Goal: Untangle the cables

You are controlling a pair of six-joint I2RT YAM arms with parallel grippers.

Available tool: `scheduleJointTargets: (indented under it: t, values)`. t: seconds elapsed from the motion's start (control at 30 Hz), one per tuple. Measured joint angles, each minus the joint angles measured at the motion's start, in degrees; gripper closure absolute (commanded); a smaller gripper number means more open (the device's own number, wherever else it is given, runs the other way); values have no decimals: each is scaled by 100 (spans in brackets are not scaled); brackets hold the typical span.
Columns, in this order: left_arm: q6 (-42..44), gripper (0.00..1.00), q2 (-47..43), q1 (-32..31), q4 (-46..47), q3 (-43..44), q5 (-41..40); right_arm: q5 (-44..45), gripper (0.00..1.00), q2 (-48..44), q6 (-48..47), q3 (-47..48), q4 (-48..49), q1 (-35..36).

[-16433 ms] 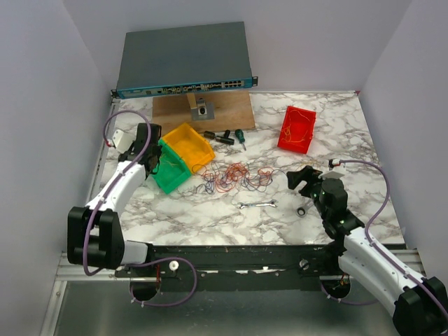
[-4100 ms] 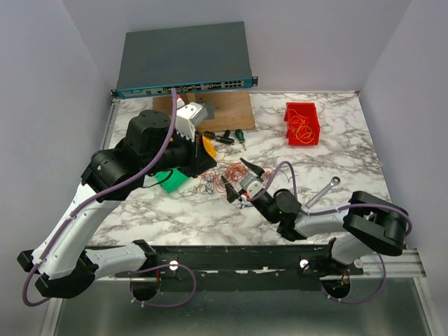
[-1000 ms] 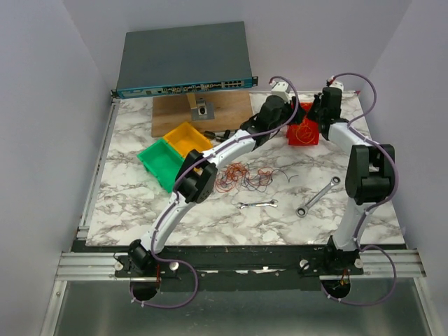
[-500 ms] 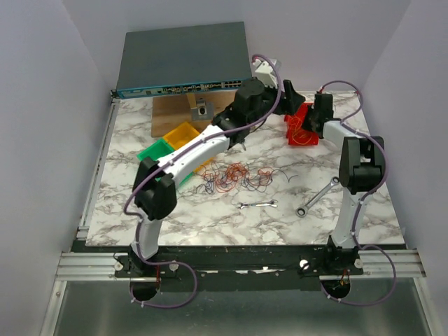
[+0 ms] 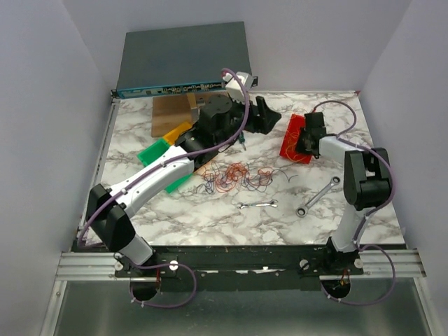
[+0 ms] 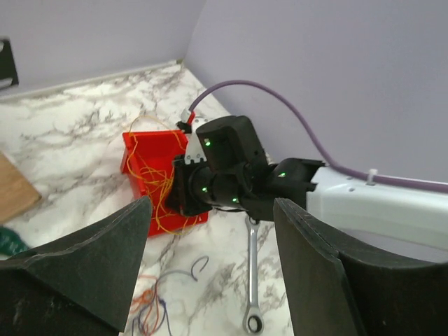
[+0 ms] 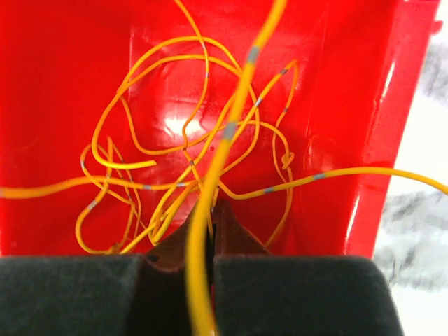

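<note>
A tangle of orange, red and dark cables lies mid-table; its loose ends show low in the left wrist view. Several yellow cables lie coiled in the red bin. My right gripper is down inside that bin, shut on a yellow cable that runs up past the camera. From above, the right gripper sits at the bin's right side. My left gripper hangs open and empty above the table left of the bin, facing it with wide fingers.
Yellow and green bins sit under the left arm. Two wrenches lie near the front. A screwdriver, a wooden board and a network switch are at the back.
My left gripper has pulled away leftward from the red bin and opened wider. The right gripper came nearer along the bin, now shut; the bin shifted slightly toward the front.
</note>
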Motion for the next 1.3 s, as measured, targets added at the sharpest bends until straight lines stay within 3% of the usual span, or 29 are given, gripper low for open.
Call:
scheduleJointTargets:
  t: [0.17, 0.33, 0.67, 0.77, 0.87, 0.93, 1.3]
  values:
    - [-2, 28, -645, 0, -184, -645, -4, 365, 99, -935, 358, -831, -254, 461]
    - [-149, 28, -1626, 0, 9, -1513, -105, 863, 99, -1279, 619, -859, -439, 684]
    - [-286, 28, -2839, 0, 140, -2653, -439, 1698, 99, 393, 885, 514, -485, 643]
    - [-269, 28, -3126, 0, 70, -2988, -562, 1797, 89, 730, 931, 962, -455, 643]
    - [-256, 28, -3366, 0, -68, -3257, -682, 1847, 66, 772, 1021, 1036, -470, 645]
    - [-247, 28, -3497, 0, -116, -3421, -743, 1860, 59, 697, 1056, 962, -481, 643]
    - [-284, 28, -4129, 0, -439, -3895, -920, 1714, 48, -511, 1064, 669, -1023, 632]
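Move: The red bin that the yellow cable is being put into lies right around the shut right fingers, its middle about 3 cm ahead and 1 cm below them. The ratchet wrench is some 20 cm back and 5 cm right of that hand, and the red-and-blue cable tangle about 25 cm left and 12 cm back, both roughly 3 cm lower. From the left hand, the bin is about 18 cm ahead, 19 cm right and 35 cm below. The yellow cable, still pinched by the right fingers inside the red bin, is drawn back about 5 cm with a slight rise, then taken some 8 cm forward and down again as the wrist turns clockwise. Those fingers open about halfway and let go, and the hand eases back, then rises clear. The empty left hand, still open, withdraws left and back, sinking near its end. ##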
